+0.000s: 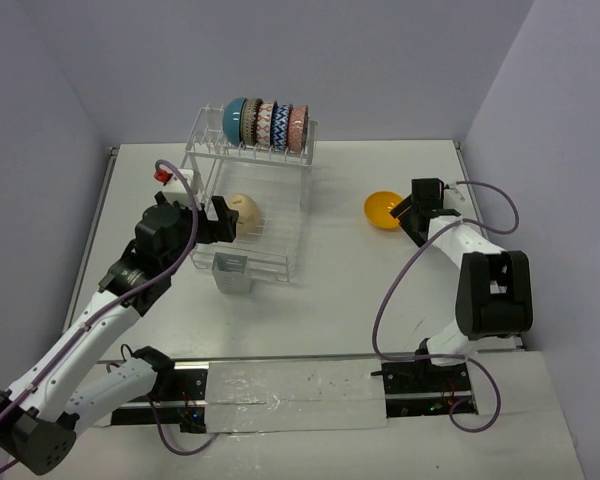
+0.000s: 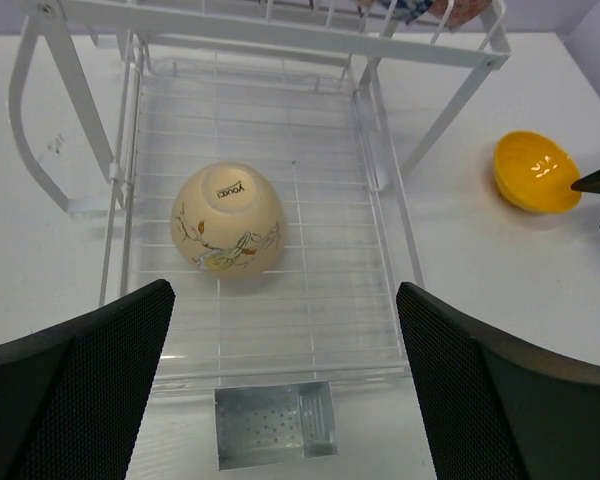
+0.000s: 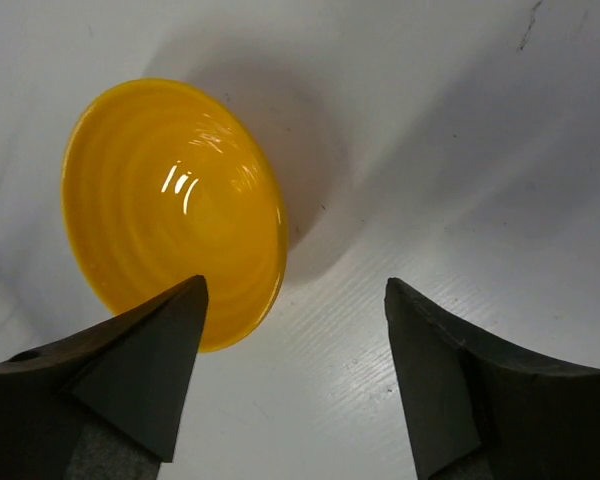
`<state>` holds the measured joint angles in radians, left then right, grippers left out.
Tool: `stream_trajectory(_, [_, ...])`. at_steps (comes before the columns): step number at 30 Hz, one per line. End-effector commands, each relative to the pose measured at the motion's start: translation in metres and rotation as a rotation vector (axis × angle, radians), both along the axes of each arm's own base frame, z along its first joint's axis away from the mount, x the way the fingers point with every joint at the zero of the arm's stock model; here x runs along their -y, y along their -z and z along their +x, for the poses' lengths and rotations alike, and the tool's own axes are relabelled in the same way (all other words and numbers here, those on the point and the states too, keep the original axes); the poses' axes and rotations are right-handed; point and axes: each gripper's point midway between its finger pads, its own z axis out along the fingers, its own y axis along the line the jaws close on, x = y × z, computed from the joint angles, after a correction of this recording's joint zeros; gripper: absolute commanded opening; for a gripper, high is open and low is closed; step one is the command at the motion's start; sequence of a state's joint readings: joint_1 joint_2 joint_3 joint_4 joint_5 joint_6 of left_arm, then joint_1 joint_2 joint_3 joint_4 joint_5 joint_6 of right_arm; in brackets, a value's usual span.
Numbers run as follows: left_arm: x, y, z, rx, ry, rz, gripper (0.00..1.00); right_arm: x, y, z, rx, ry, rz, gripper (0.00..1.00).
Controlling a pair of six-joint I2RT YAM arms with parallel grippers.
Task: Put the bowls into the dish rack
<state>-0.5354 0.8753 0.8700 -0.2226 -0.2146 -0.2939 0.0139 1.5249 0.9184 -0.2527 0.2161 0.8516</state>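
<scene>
The white wire dish rack (image 1: 280,190) stands at the back left. Its top tier holds several bowls on edge, from a teal bowl (image 1: 235,119) to a salmon patterned bowl (image 1: 299,128). A tan bowl (image 1: 244,212) lies upside down on the lower tier (image 2: 320,290); it also shows in the left wrist view (image 2: 228,218). My left gripper (image 1: 226,220) is open and empty, high up, well away from the tan bowl (image 2: 283,300). An orange-yellow bowl (image 1: 382,210) sits upright on the table. My right gripper (image 1: 407,214) is open at the bowl's right rim (image 3: 295,288), the left finger over the bowl (image 3: 170,200).
A small grey cutlery cup (image 1: 231,273) hangs on the rack's front (image 2: 275,425). A small red part (image 1: 162,176) sits on my left arm's wrist. Grey walls close in the white table (image 1: 360,290) at the back and sides. The orange-yellow bowl (image 2: 535,172) lies right of the rack.
</scene>
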Motion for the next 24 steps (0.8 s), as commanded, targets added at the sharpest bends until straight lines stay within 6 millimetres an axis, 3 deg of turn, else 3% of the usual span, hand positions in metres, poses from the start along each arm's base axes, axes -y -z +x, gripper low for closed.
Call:
stream_trajectory(1, [0.010,0.003,0.005,-0.042,0.038,-0.039,0.99,0.000,-0.004,0.022,0.045,0.028,0.027,0.77])
stream_trajectory(5, [0.011,0.007,0.005,-0.055,0.044,-0.047,0.99,-0.003,0.010,0.030,0.015,0.021,0.042,0.72])
stream_trajectory(14, [0.015,0.008,0.006,-0.063,0.068,-0.075,0.99,-0.001,0.023,0.037,0.009,0.038,0.038,0.47])
stream_trajectory(17, [0.020,0.003,0.004,-0.045,0.093,-0.103,0.99,0.001,0.024,0.039,0.007,0.043,0.032,0.37])
stream_trajectory(20, [0.028,0.000,0.000,-0.043,0.130,-0.143,0.99,0.002,0.026,0.035,0.012,0.051,0.029,0.20])
stream_trajectory(21, [0.029,-0.001,0.001,-0.041,0.128,-0.157,0.99,0.000,0.018,0.036,0.039,0.041,0.035,0.09])
stream_trajectory(23, [0.037,0.000,0.000,-0.073,0.143,-0.215,0.99,0.000,0.015,0.031,0.060,0.032,0.030,0.02])
stream_trajectory(24, [0.041,-0.002,0.000,-0.076,0.158,-0.234,0.99,0.000,0.002,0.031,0.097,0.027,0.023,0.00])
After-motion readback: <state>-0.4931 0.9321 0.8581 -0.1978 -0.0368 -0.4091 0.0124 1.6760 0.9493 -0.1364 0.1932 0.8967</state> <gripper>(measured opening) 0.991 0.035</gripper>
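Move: The orange bowl sits about 4 cm ahead of the right hand, 6 cm to its left and some 5 cm below, with its right-hand rim nearest and nothing else close by. From the left hand the orange bowl is roughly 46 cm right, 13 cm ahead and 25 cm down. The beige bowl in the rack lies about 12 cm ahead, 3 cm right and 24 cm below that hand; the metal caddy is about 5 cm back, straight below. Lower the open right gripper about 4 cm so its fingers straddle the orange bowl's right-hand rim, closing as you go, then ease forward and up about 1 cm while shutting fully to pinch the rim. Keep the left gripper wide open and empty; sink it about 2.5 cm, then drift it right, turning slightly clockwise towards the orange bowl. ##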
